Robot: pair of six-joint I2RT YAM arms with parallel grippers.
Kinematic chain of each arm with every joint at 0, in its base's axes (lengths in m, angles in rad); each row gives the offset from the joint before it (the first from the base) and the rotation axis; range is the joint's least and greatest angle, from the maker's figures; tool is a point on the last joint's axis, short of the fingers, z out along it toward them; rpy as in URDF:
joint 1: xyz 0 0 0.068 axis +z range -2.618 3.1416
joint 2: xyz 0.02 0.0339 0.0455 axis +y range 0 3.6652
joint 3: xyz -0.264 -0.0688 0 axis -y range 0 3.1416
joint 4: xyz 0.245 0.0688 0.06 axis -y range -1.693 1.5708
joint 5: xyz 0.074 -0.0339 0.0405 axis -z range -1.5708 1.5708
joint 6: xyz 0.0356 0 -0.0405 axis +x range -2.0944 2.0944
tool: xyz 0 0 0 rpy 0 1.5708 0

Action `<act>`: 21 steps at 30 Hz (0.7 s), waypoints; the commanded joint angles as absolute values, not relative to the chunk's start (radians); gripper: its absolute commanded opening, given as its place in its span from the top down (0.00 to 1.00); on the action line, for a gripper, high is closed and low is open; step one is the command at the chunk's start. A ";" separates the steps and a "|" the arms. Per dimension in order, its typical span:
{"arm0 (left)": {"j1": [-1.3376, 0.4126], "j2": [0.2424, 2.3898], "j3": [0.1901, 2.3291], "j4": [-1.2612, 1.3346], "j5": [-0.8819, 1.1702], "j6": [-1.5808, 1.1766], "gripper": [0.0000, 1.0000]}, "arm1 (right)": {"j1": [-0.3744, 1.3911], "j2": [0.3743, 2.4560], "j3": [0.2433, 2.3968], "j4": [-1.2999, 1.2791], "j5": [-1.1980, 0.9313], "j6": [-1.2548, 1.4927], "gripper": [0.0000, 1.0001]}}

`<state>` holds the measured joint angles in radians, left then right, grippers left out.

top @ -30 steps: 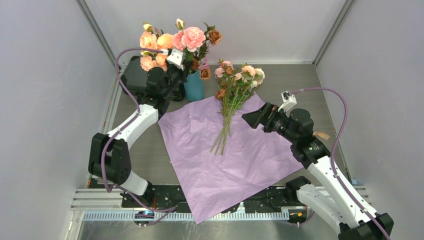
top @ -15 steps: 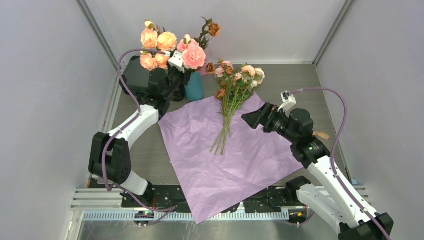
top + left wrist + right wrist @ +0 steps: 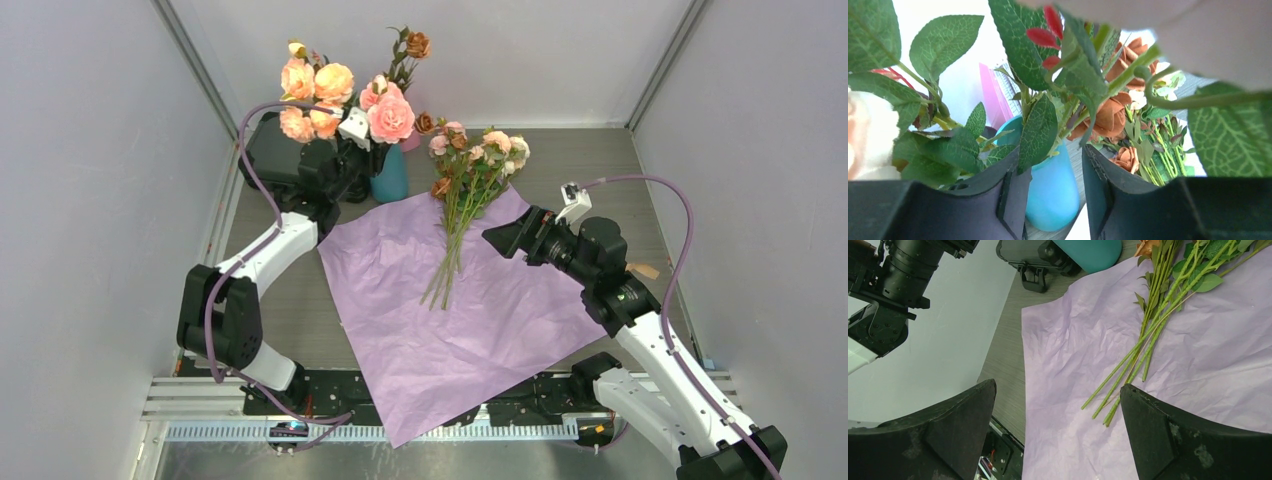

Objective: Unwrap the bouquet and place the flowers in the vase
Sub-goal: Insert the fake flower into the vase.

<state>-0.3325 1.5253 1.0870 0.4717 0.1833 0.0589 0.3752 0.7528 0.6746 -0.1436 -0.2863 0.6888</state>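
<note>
The teal vase stands at the back left and holds flowers: a pink rose and a brown rose on leafy stems. My left gripper sits just left of the vase, jaws apart, with nothing pinched between them. The rest of the bouquet lies unwrapped on the flat lilac paper. My right gripper hovers open above the paper, right of the stems.
Big peach-orange roses stand behind the left arm beside a black case. A pink object is behind the vase. A tan ribbon scrap lies past the right arm. Grey walls close in on both sides.
My left gripper has opened and let go of the stems in the vase. The pink rose sank lower and the brown rose swung upright. The right arm barely moved.
</note>
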 commanded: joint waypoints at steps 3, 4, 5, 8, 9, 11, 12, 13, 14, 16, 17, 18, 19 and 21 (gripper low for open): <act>-0.328 1.460 1.060 0.492 0.166 0.041 0.49 | 0.370 0.751 0.683 -0.106 -0.306 0.702 0.00; -0.328 1.453 1.056 0.492 0.161 0.035 0.47 | 0.370 0.751 0.683 -0.106 -0.307 0.703 0.00; -0.328 1.448 1.049 0.492 0.158 0.027 0.45 | 0.370 0.749 0.684 -0.106 -0.309 0.705 0.00; -0.328 1.425 1.028 0.495 0.157 0.007 0.39 | 0.370 0.747 0.684 -0.106 -0.313 0.707 0.00; -0.328 1.413 1.020 0.497 0.156 -0.008 0.37 | 0.370 0.744 0.685 -0.106 -0.316 0.708 0.00; -0.328 1.393 1.005 0.499 0.152 -0.040 0.35 | 0.369 0.741 0.684 -0.105 -0.319 0.711 0.00; -0.328 1.385 1.000 0.495 0.152 -0.051 0.35 | 0.369 0.741 0.683 -0.106 -0.320 0.711 0.00; -0.328 1.373 0.996 0.486 0.149 -0.061 0.34 | 0.369 0.739 0.684 -0.106 -0.322 0.712 0.00; -0.328 1.364 0.995 0.474 0.146 -0.073 0.34 | 0.370 0.738 0.683 -0.107 -0.323 0.713 0.00; -0.328 1.341 0.990 0.454 0.139 -0.089 0.32 | 0.370 0.734 0.689 -0.116 -0.325 0.712 0.00; -0.328 1.331 0.987 0.444 0.135 -0.097 0.31 | 0.370 0.733 0.689 -0.119 -0.325 0.711 0.00; -0.328 1.317 0.983 0.432 0.131 -0.106 0.29 | 0.370 0.730 0.690 -0.124 -0.325 0.710 0.00; -0.328 1.302 0.978 0.421 0.130 -0.116 0.28 | 0.370 0.729 0.690 -0.127 -0.325 0.710 0.00; -0.328 1.267 0.962 0.405 0.134 -0.152 0.25 | 0.370 0.723 0.689 -0.131 -0.324 0.712 0.00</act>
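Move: The teal vase's middle is about 7 cm ahead of the left hand, 2 cm to its right and 16 cm below; the pink rose already in it hangs 2 cm ahead, 2 cm right and 8 cm above the hand. The peach flowers stand some 7 cm ahead, 10 cm left and 4 cm higher, the loose flowers about 6 cm ahead, 16 cm right and 26 cm down. From the right hand the vase lies some 25 cm ahead, 20 cm left and 14 cm below. The left hand, its fingers already parted, spreads them wider, from under half to nearly three quarters open, as it sinks a mere half centimetre and then draws back some 4 cm towards its base, away from the vase and the flower just put in. It drifts about 1.5 cm left and, later on, rises to finish about 1.5 cm higher than it began, rolling some 5 to 10 degrees so that its left side dips and its fingertips end clear of the leaves that hung across them. ##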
